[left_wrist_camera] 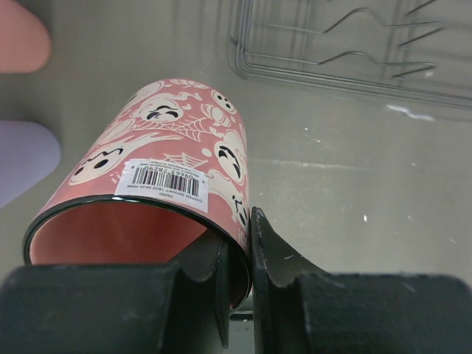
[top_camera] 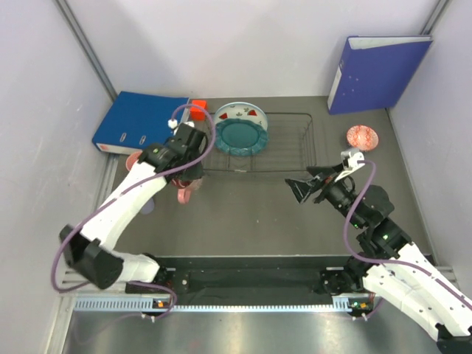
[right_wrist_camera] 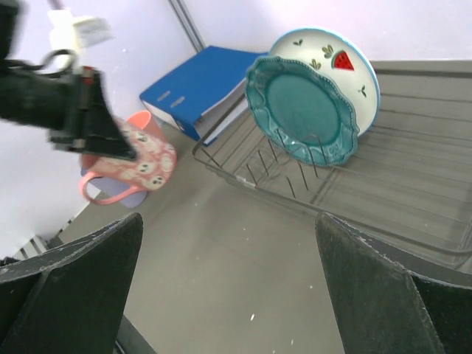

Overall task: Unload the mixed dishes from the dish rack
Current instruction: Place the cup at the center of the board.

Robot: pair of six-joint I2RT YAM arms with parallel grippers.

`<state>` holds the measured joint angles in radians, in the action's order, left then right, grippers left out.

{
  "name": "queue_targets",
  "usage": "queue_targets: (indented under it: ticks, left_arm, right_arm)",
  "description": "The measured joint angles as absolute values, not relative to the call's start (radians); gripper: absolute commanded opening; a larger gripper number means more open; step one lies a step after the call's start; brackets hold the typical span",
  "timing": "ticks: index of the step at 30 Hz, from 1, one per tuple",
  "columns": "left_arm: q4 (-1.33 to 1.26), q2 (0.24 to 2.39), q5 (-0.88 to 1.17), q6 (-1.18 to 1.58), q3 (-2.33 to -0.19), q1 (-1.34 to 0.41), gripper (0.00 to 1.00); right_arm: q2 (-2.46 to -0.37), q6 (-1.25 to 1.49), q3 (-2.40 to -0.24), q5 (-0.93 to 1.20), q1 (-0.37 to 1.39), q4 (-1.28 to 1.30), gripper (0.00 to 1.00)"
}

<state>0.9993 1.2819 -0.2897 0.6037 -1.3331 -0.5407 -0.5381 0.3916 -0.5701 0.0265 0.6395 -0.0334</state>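
My left gripper (left_wrist_camera: 240, 254) is shut on the rim wall of a salmon-pink cup (left_wrist_camera: 169, 169) with ghost prints, one finger inside and one outside. It holds the cup (top_camera: 183, 193) well above the table, left of the dish rack (top_camera: 284, 144). In the rack a teal scalloped plate (top_camera: 238, 136) leans on a white plate with watermelon marks (top_camera: 242, 113). A second salmon-pink cup (left_wrist_camera: 21, 40) and a lavender cup (left_wrist_camera: 26, 158) stand on the table left of the held one. A small pink patterned bowl (top_camera: 362, 136) sits right of the rack. My right gripper (top_camera: 306, 186) hovers open and empty in front of the rack (right_wrist_camera: 369, 199).
A blue ring binder (top_camera: 144, 122) lies flat at the back left, with a small red cube (top_camera: 198, 113) beside it. Another blue binder (top_camera: 376, 70) stands upright against the back wall on the right. Pale walls close in both sides.
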Motion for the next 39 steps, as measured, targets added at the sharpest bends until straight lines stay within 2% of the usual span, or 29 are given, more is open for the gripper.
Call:
queue_targets:
  ticks: [7, 19, 29, 39]
  left_arm:
    - [0.972, 1.483, -0.229, 0.582, -1.394, -0.445, 0.0]
    - [0.945, 1.503, -0.147, 0.538, -1.377, -0.242, 0.0]
    - [0.903, 1.629, -0.062, 0.532, -1.283, -0.235, 0.0]
    - [0.884, 1.635, -0.056, 0.532, -1.281, -0.213, 0.0]
  right_arm:
    - [-0.537, 0.377, -0.569, 0.023, 0.64, -0.022, 1.0]
    - [-0.534, 0.375, -0.569, 0.027, 0.64, -0.021, 1.0]
    - [-0.53, 0.377, -0.569, 0.028, 0.64, -0.021, 1.0]
    - [-0.539, 0.378, -0.561, 0.028, 0.64, -0.021, 1.0]
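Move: The left hand still grips the ghost-print cup by its rim, and the bare table spot for it is about 3 cm ahead, 8 cm to the left and some 22 cm below. The purple cup stands about 20 cm left and 1 cm back, the plain pink cup 18 cm left and 9 cm ahead; the rack's near-left corner is straight ahead at 12 cm, all three some 16 cm lower. From the right hand the spot is roughly 8 cm ahead, 37 cm left, 29 cm down. Keeping its pinch on the cup's rim, the left hand brings the cup down onto the table between the purple cup and the rack: first forward and down, then left towards the standing cups at nearly level height, then straight down, about 12 cm lower in all. Meanwhile the fingers tip some 20 degrees steeper, and the hand then all but stops without opening. ##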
